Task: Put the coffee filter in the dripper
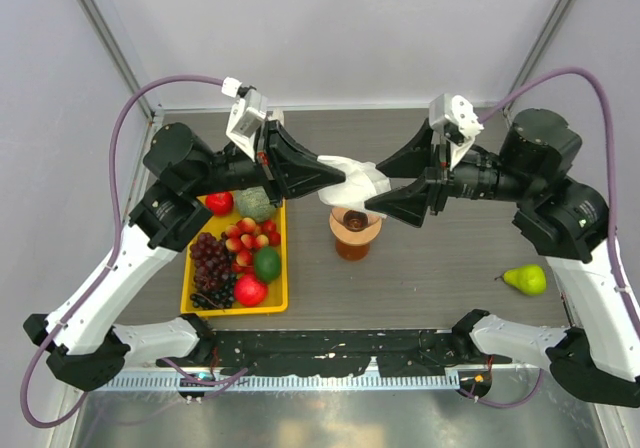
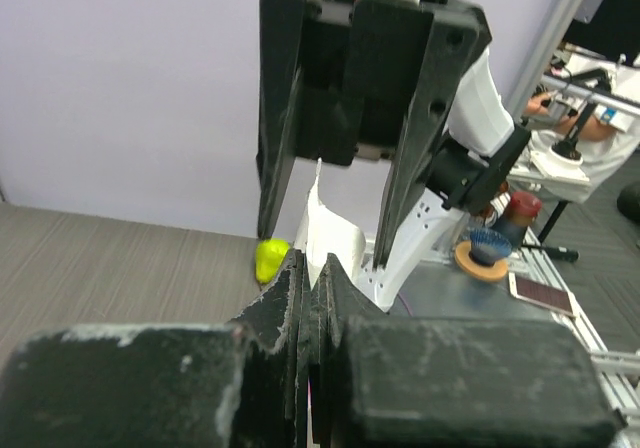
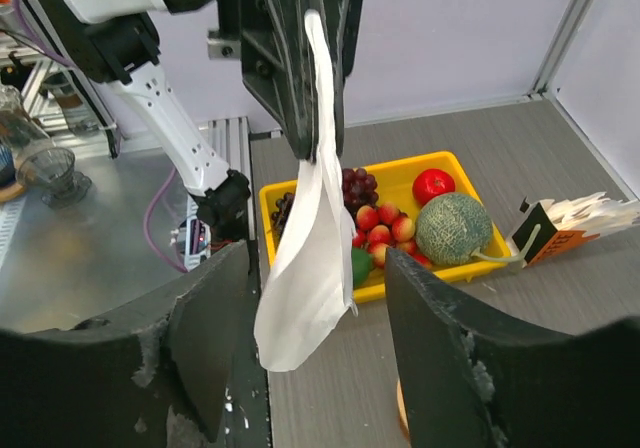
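My left gripper [image 1: 338, 175] is shut on the top edge of the coffee filter [image 1: 360, 180], a thin white paper cone. The filter hangs in the air high above the dripper [image 1: 355, 222], whose tan-orange collar sits on a glass jug. In the right wrist view the filter [image 3: 312, 258] dangles from the left gripper's fingers [image 3: 300, 118]. It falls between the spread fingers of my right gripper [image 3: 315, 260], with a gap on each side. From above, the right gripper [image 1: 380, 188] is open and faces the left one across the filter. The left wrist view shows the paper [image 2: 330, 230] rising from its shut jaws.
A yellow tray [image 1: 283, 268] of fruit, with grapes, a melon and a tomato, lies left of the dripper. A green pear [image 1: 525, 279] sits at the right. An upright bundle of papers with a small dark box [image 3: 560, 230] stands behind the tray. The arm bases line the near edge.
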Controlling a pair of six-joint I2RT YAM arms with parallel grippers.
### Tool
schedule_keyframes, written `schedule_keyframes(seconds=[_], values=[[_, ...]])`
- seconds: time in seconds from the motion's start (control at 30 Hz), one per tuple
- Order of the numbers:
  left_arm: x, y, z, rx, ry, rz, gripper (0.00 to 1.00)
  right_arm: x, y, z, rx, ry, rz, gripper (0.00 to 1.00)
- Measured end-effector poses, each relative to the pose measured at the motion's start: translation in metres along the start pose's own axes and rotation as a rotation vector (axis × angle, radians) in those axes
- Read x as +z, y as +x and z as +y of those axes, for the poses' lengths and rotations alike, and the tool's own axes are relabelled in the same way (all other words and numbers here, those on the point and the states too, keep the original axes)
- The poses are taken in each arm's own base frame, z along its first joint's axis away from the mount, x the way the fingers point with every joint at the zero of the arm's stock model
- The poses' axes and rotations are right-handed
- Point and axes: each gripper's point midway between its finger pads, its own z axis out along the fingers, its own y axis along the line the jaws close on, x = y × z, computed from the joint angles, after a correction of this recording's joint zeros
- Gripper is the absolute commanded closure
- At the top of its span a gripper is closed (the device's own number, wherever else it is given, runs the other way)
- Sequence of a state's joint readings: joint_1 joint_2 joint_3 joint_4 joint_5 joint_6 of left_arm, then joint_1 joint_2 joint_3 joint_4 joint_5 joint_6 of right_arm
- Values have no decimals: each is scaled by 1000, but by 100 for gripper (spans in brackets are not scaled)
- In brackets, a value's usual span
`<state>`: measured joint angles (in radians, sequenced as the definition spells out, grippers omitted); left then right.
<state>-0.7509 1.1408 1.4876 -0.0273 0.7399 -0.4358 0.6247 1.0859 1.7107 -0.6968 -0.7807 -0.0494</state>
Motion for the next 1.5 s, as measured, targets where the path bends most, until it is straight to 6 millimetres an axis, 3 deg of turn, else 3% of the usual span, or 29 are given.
schedule_keyframes(seconds=[0.23,0.47,0.67,0.8,0.9,0.97,1.0,1.1,1.13,1.27,1.4,1.5], values=[[-3,15,-8,23,66,54,98,-18,-19,6,-21,40,-25,56],[-4,18,-14,21,102,69,92,-20,-11,1,-1,66,5,64],[-5,18,-16,14,112,73,88,-13,-2,-8,12,61,35,63],[-4,19,-15,10,108,76,88,-8,4,-9,29,41,51,56],[-3,21,-11,-2,98,82,84,-5,10,-9,41,28,61,58],[-1,24,-8,-23,93,91,74,-2,15,-10,53,18,69,90],[1,25,-6,-30,92,94,59,-1,18,-10,58,14,73,95],[3,29,-2,-52,83,108,11,5,22,-13,88,6,86,95],[2,29,0,-53,77,112,1,6,23,-15,96,9,89,95],[-10,27,20,-64,-10,117,1,7,29,-31,134,102,104,95],[-32,15,56,-5,-237,83,1,-6,47,-72,190,377,120,95],[-44,7,64,92,-315,72,1,-20,59,-101,224,571,139,95]])
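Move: The coffee filter is still pinched in the shut left fingers; its middle lies about 2 cm to the right of the left hand and 3 cm below it. The open right fingers already straddle its free end, with its middle some 3 cm to this hand's left, at about the same height. The dripper on its carafe stands about 10 cm ahead of the right hand, straight out and some 33 cm below; the fruit basket lies roughly 26 cm to this hand's left and 11 cm ahead, on the table. While the left hand keeps its pinch and eases back about 2 cm, the right hand rises and shifts a couple of centimetres to its right, comes back, dips, and shuts its fingers on the free end of the filter, after which the left fingers open wide, let go and draw off forward and to the left. The right hand then carries the filter forward and down, with some drift to the right, ending about 9 cm forward and 6 cm lower than it began, while the wrist turns some 30 degrees clockwise and the fingers tip a little downward. ##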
